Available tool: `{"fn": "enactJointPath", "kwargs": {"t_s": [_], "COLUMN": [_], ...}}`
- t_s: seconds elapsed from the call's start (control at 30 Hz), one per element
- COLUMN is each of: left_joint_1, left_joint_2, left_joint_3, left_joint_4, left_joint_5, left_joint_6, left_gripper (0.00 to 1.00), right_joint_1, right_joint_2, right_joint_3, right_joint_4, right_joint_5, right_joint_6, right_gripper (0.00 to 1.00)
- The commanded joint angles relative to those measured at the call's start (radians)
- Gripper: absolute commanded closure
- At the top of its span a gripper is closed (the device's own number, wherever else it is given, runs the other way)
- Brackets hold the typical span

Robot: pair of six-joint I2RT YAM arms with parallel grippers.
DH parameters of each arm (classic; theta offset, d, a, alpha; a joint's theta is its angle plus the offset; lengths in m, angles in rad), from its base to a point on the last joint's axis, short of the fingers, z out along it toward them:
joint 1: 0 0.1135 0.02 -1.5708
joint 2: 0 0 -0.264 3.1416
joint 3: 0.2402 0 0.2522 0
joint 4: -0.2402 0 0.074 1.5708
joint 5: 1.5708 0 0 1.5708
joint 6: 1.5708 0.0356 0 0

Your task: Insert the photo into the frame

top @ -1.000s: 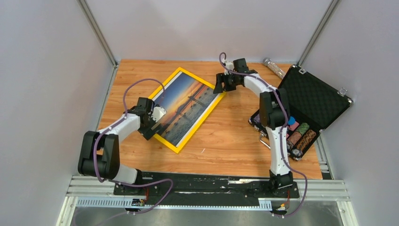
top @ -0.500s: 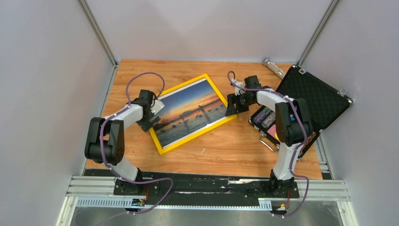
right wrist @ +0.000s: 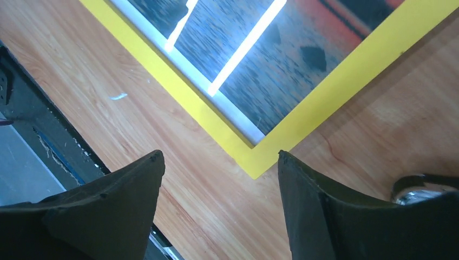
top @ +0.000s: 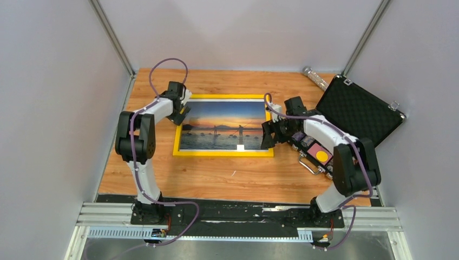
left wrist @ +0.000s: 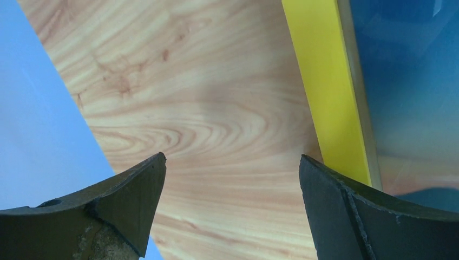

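Observation:
The yellow frame (top: 222,153) lies flat on the wooden table, square to its edges, and the sunset photo (top: 224,122) sits face up inside it. My left gripper (top: 182,114) is at the frame's far left corner. In the left wrist view it (left wrist: 232,162) is open over bare wood, with the yellow frame (left wrist: 325,92) edge beside its right finger and the photo (left wrist: 411,70) beyond. My right gripper (top: 268,135) is at the frame's right side. It (right wrist: 219,162) stands open, low over the table, the frame (right wrist: 335,86) corner just ahead of its fingers, with the photo (right wrist: 260,59) inside.
A black foam-lined case (top: 360,111) stands open at the right, its lower half (top: 319,157) holding round chips and lying close to my right arm. A clear ribbed cylinder (top: 315,77) lies at the back right. A metal handle (right wrist: 422,189) shows beside my right finger.
The frame with the photo has swung from a diagonal lie to square with the table. My left gripper moved toward the back with its corner; my right gripper came nearer along the right side.

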State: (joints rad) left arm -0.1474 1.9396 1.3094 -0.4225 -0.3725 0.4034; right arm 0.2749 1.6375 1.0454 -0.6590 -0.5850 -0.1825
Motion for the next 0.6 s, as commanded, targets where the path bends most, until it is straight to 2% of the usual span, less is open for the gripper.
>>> {"fn": "enactJointPath", "kwargs": {"t_s": [0.0,0.1,0.3,0.57], "left_joint_1": [-0.013,0.007,0.086,0.217], "left_joint_2": [0.010,-0.071,-0.301,-0.611], "left_joint_3": [0.082,0.067,-0.013,-0.155], "left_joint_4": [0.003,-0.007,-0.042,-0.061], "left_joint_5": [-0.023,-0.009,0.110,0.316], "left_joint_6": [-0.116,-0.138,-0.195,-0.264], "left_gripper": [0.00,0.00,0.00,0.00], "right_joint_1": [0.006,0.004,-0.026,-0.179], "right_joint_2": [-0.157,-0.247,-0.358,-0.469], "right_joint_3": [0.030,0.029,0.016,-0.039], "right_joint_4": [0.068,0.108,0.160,0.183], "right_joint_5": [0.059,0.149,0.323,0.315], "right_joint_6": [0.020,0.034,0.073,0.129], "right_gripper": [0.23,0.16,0.11,0.00]}}
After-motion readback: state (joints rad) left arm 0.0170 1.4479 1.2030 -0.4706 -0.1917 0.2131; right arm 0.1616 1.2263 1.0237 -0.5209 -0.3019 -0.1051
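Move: The framed photo lies flat between my hands. From my left hand, just outside its left side, its middle is about 25 cm to the right, 5 cm back and 3 cm below. From my right hand, low by its near right corner, that middle is some 18 cm left, 9 cm ahead and 5 cm below; the open case is roughly 23 cm to the right and 6 cm back of that hand, about 4 cm below. I clear both hands from the frame. My right hand rises nearly 12 cm, heading right towards the case and forward as its fingers open fully and swing to point more ahead, some 35 degrees. My wide-open left hand edges forward a centimetre outside the left side, then lifts about 14 cm, drawing back and left as its fingers tip up and ahead. ##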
